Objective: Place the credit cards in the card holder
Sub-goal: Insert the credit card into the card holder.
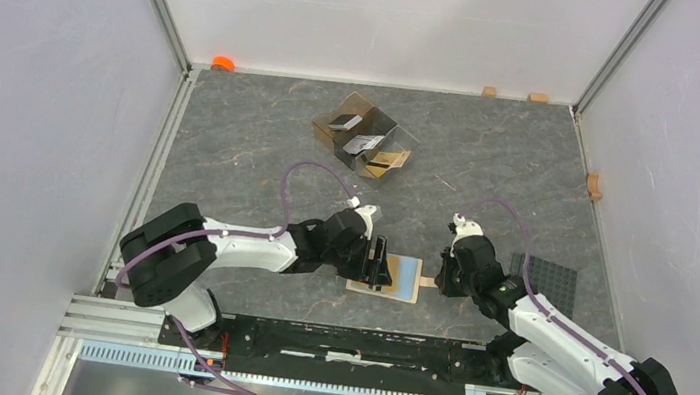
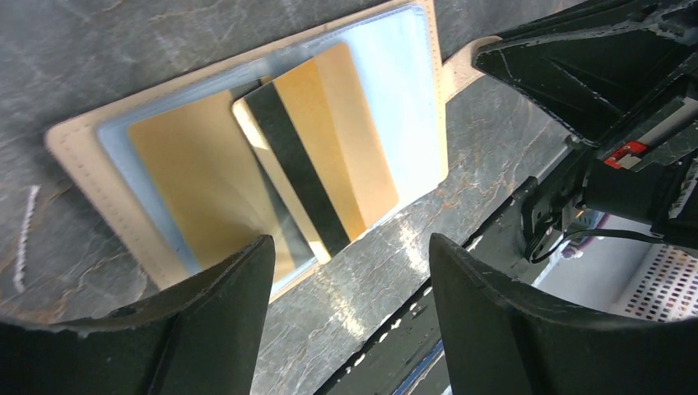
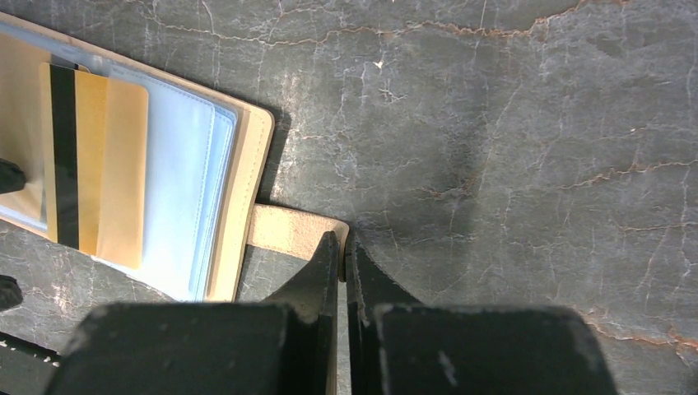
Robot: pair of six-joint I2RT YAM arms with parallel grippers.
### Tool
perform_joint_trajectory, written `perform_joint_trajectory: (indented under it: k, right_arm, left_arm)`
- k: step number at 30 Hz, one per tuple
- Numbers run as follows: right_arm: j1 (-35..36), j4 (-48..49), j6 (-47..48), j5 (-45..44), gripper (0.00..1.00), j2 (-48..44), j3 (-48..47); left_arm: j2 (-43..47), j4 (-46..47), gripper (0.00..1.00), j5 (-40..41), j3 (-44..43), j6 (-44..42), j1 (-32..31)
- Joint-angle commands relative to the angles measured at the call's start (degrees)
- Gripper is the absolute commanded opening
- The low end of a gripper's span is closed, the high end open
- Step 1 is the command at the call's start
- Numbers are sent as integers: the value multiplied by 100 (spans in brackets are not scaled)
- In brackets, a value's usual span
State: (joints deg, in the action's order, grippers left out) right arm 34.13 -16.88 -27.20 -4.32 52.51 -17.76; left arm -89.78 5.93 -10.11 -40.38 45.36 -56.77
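Note:
The tan card holder (image 1: 405,277) lies open on the table, its light blue pockets facing up. An orange-gold credit card (image 2: 329,156) with a black stripe sticks partway out of a pocket, and a second gold card (image 2: 193,177) sits deeper under the clear sleeve. My left gripper (image 2: 352,247) hovers over the holder's near edge, open, with nothing between its fingers. My right gripper (image 3: 342,243) is shut on the holder's snap tab (image 3: 288,229) at its right side. From the right wrist, the striped card (image 3: 99,164) shows at the far left.
A clear brown-tinted divided box (image 1: 365,137) with more cards stands at the back centre. A dark gridded plate (image 1: 549,280) lies right of the right arm. Small wooden blocks (image 1: 593,184) and an orange object (image 1: 223,63) sit by the walls.

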Motion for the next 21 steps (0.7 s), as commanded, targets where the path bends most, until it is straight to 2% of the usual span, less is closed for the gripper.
perform_joint_trajectory:
  k: [1,6,14,21]
  right_arm:
    - [15,-44,-37,-79,0,-44,-173]
    - [15,-50,-39,-70,0,-41,-160]
    - [15,-87,-42,-105,0,-101,-140]
    - [17,-75,-46,-96,0,-75,-132]
  left_arm:
    - [351,-549,74,430,-89,-322,-9]
    - [186,-246,71,320,-62,-149,8]
    - [-351,529,57,83,-1,-53,104]
    - [-652,983,51,-131,-29,-65,114]
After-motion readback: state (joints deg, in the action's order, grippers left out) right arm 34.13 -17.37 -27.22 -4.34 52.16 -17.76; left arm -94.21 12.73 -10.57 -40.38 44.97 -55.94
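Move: The half-inserted gold credit card lies roughly 3 cm ahead of my left hand, 2 cm to its right and 3 cm below. The pocket on the holder's right half has its middle about 3 cm ahead and 6 cm right of that hand. The card already seated in the left half lies 3 cm ahead and 2 cm left. From my right hand, pinching the strap, the half-inserted card is some 12 cm left and 1 cm ahead. My left hand eases about 1 cm left past the card's exposed striped edge, then reverses. It comes some 2 cm right and 1 cm down, drifting 1 cm forward, while the fingers close from wide to about half open, until both tips stand at that edge, pushing the card rightward into the pocket. My right hand stays put and keeps its pinch on the strap. ##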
